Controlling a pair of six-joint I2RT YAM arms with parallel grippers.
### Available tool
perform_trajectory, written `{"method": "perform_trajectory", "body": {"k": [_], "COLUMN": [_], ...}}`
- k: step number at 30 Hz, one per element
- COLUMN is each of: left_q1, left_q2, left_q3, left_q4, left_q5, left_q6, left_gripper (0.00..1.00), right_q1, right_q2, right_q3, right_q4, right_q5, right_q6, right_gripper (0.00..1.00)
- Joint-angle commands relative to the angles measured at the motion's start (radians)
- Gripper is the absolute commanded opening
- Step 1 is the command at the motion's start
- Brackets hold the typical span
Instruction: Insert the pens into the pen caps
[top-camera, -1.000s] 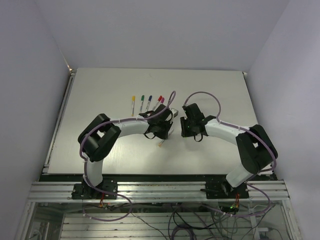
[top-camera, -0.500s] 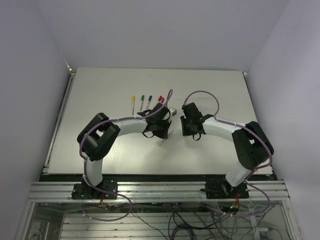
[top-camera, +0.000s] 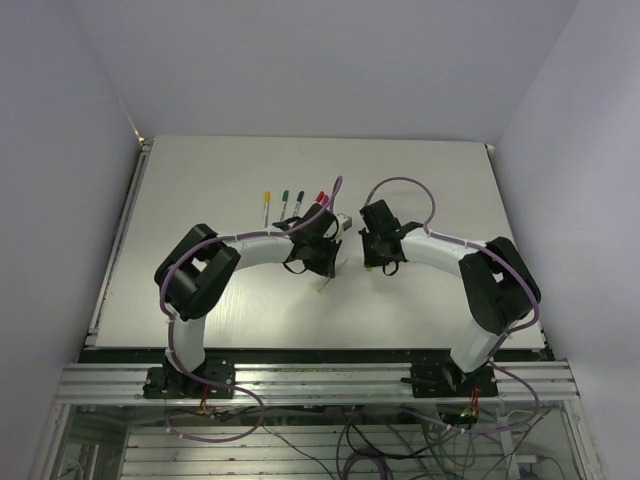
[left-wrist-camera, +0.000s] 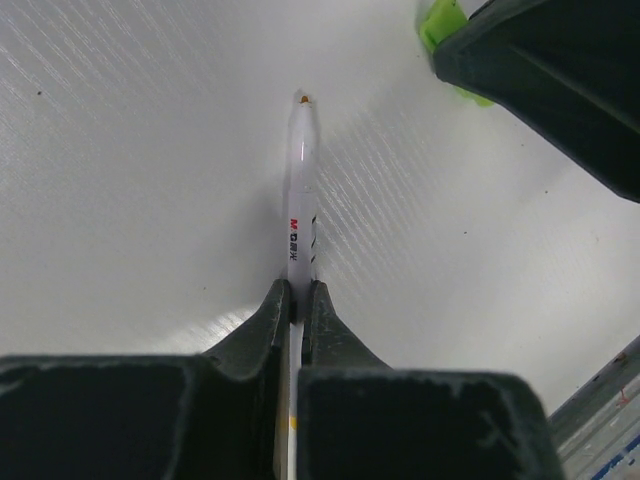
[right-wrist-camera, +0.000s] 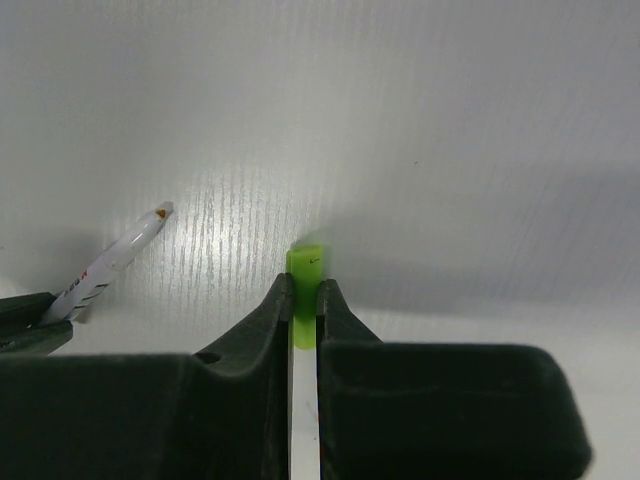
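My left gripper is shut on a white pen, whose small orange-brown tip points away from the wrist just above the table. My right gripper is shut on a light green pen cap, held close to the surface. The cap and the pen tip are a short way apart, not touching. From the right wrist, the pen enters from the left. In the top view the left gripper and right gripper face each other mid-table.
Several capped pens with yellow, green, blue and red caps lie in a row behind the left arm, the rightmost partly hidden by it. The white table ends at a metal rail in front.
The right gripper has closed on the green cap and its arm has shifted slightly left toward the left gripper. The left gripper still holds the pen, in the same place.
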Motion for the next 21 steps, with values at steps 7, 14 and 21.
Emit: {"method": "perform_trajectory", "body": {"k": [7, 14, 21], "left_q1": [0.067, 0.091, 0.093], "left_q2": [0.051, 0.026, 0.011], "left_q3": [0.050, 0.124, 0.253], "left_q4": [-0.115, -0.058, 0.030], "left_q5": [-0.094, -0.054, 0.010], "left_q6": [0.078, 0.101, 0.128], "left_gripper": [0.07, 0.07, 0.07], "right_q1": [-0.045, -0.146, -0.223], "right_q2": [-0.034, -0.145, -0.205], "right_q3": [0.122, 0.079, 0.061], "right_q4": [0.043, 0.276, 0.488], "right_q5": [0.151, 0.147, 0.126], "right_q6": [0.098, 0.149, 0.157], "right_gripper": [0.00, 0.00, 0.00]}}
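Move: The green cap, already pinched in the right fingers, lies about 8 cm right of the left hand, 2 cm ahead and level with it. The bare pen held by the left hand lies some 8 cm left of the right hand, 2 cm back, at its height. From the left hand, the capped purple pen lies 15 cm ahead and 3 cm left; the red one, 15 cm ahead and 5 cm left; the blue one, 15 cm ahead and 8 cm left. Up and forward goes the right hand, quickening as it lifts the green cap off the table: about 14 cm up, 12 cm forward and a little right, fingers tipping up some 30 degrees and turning clockwise. The left hand, keeping its grip on the pen, slides forward low, drifting left and back again, then rises. ##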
